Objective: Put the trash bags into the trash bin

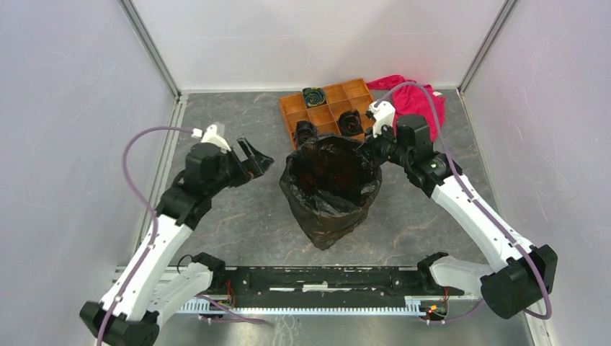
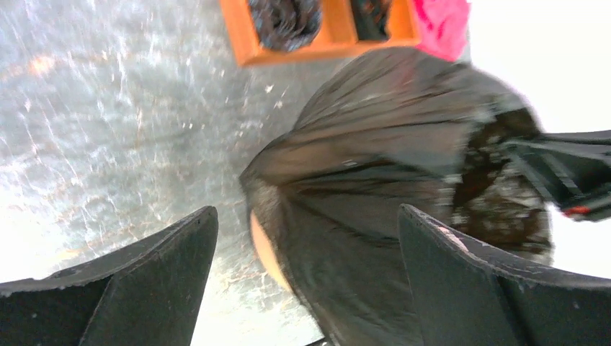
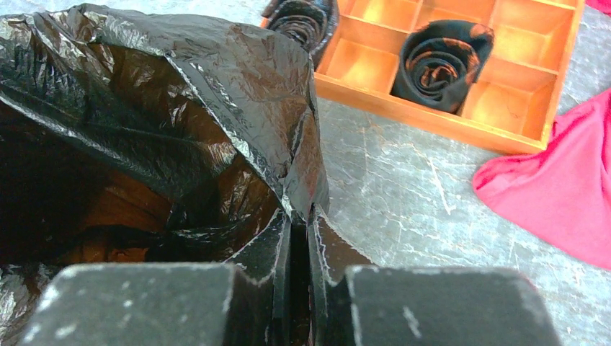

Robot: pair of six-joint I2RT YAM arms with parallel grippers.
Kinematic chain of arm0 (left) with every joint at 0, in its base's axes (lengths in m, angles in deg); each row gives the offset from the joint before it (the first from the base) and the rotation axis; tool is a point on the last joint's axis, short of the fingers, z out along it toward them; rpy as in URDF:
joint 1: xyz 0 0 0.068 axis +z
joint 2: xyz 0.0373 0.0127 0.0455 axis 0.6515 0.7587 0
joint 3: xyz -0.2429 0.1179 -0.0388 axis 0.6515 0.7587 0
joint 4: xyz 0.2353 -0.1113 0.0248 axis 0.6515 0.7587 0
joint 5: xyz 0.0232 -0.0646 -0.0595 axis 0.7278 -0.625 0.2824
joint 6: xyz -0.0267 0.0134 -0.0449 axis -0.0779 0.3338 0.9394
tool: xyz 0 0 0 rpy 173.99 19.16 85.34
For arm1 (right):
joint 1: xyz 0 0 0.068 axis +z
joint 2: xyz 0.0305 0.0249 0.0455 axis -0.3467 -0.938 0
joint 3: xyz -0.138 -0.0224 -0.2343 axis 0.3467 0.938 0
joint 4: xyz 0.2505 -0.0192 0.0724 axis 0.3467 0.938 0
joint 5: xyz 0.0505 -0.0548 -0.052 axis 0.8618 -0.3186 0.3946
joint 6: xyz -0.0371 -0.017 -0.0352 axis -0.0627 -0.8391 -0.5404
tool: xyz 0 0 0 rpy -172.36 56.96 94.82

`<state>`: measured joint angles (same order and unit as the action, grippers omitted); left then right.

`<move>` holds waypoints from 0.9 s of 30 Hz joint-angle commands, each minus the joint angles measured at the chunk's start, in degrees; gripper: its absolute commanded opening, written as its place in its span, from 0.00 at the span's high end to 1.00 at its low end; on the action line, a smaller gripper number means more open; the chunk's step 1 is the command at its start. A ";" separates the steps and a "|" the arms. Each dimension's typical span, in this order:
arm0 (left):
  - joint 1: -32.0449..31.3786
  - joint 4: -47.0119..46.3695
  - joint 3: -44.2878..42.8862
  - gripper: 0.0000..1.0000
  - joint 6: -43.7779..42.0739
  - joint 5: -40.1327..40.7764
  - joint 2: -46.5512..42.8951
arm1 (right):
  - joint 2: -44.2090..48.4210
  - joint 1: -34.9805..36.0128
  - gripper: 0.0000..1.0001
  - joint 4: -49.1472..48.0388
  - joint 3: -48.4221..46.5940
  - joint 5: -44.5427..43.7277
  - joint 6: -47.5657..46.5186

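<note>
The black trash bag [image 1: 328, 216] lines the trash bin and is draped down over its outside, so the bin shows only as a light-orange sliver [image 2: 264, 249] under the film. At the bag's back right rim, my right gripper [image 1: 372, 148] is shut on a fold of the film [image 3: 299, 180]. In the right wrist view its fingertips [image 3: 301, 215] are pressed together on the plastic. My left gripper [image 1: 258, 157] hangs open to the left of the bin, apart from it. The left wrist view shows the bag [image 2: 375, 187] beyond the gripper's spread fingers [image 2: 166, 274].
An orange compartment tray [image 1: 360, 92] with small coiled black rolls [image 1: 350, 122] sits just behind the bin. A red cloth [image 1: 414, 97] lies to its right, behind the right arm. Walls close in the left, right and back sides.
</note>
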<state>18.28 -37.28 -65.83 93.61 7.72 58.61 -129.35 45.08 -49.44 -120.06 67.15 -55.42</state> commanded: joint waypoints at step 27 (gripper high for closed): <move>-21.05 13.81 -18.14 0.69 -10.89 21.28 16.72 | -2.77 9.77 0.42 5.25 -10.46 -15.94 -4.65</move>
<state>-2.59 -21.36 -84.89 82.92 26.41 76.38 -132.78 54.44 -47.43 -124.14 58.14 -57.38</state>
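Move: The left rim of the trash bag I go for is about 7 cm to my left hand's right, 3 cm back and slightly below. The bin opening's middle is some 20 cm right and 5 cm back, and the near black roll in the tray about 12 cm right, 24 cm farther out. My right hand already holds the bag's right rim; the left rim is roughly 24 cm to its left and 4 cm back, the opening's middle 11 cm left, 6 cm back. I arc my open left hand up about 8 cm and rightwards over the bag's left rim, come down again rolling its left side up some 25 degrees, and close on the film, easing back left a little as I pinch. Meanwhile my right hand, still gripping the right rim, draws it about 3.5 cm left, then starts opening its fingers around the rim. ##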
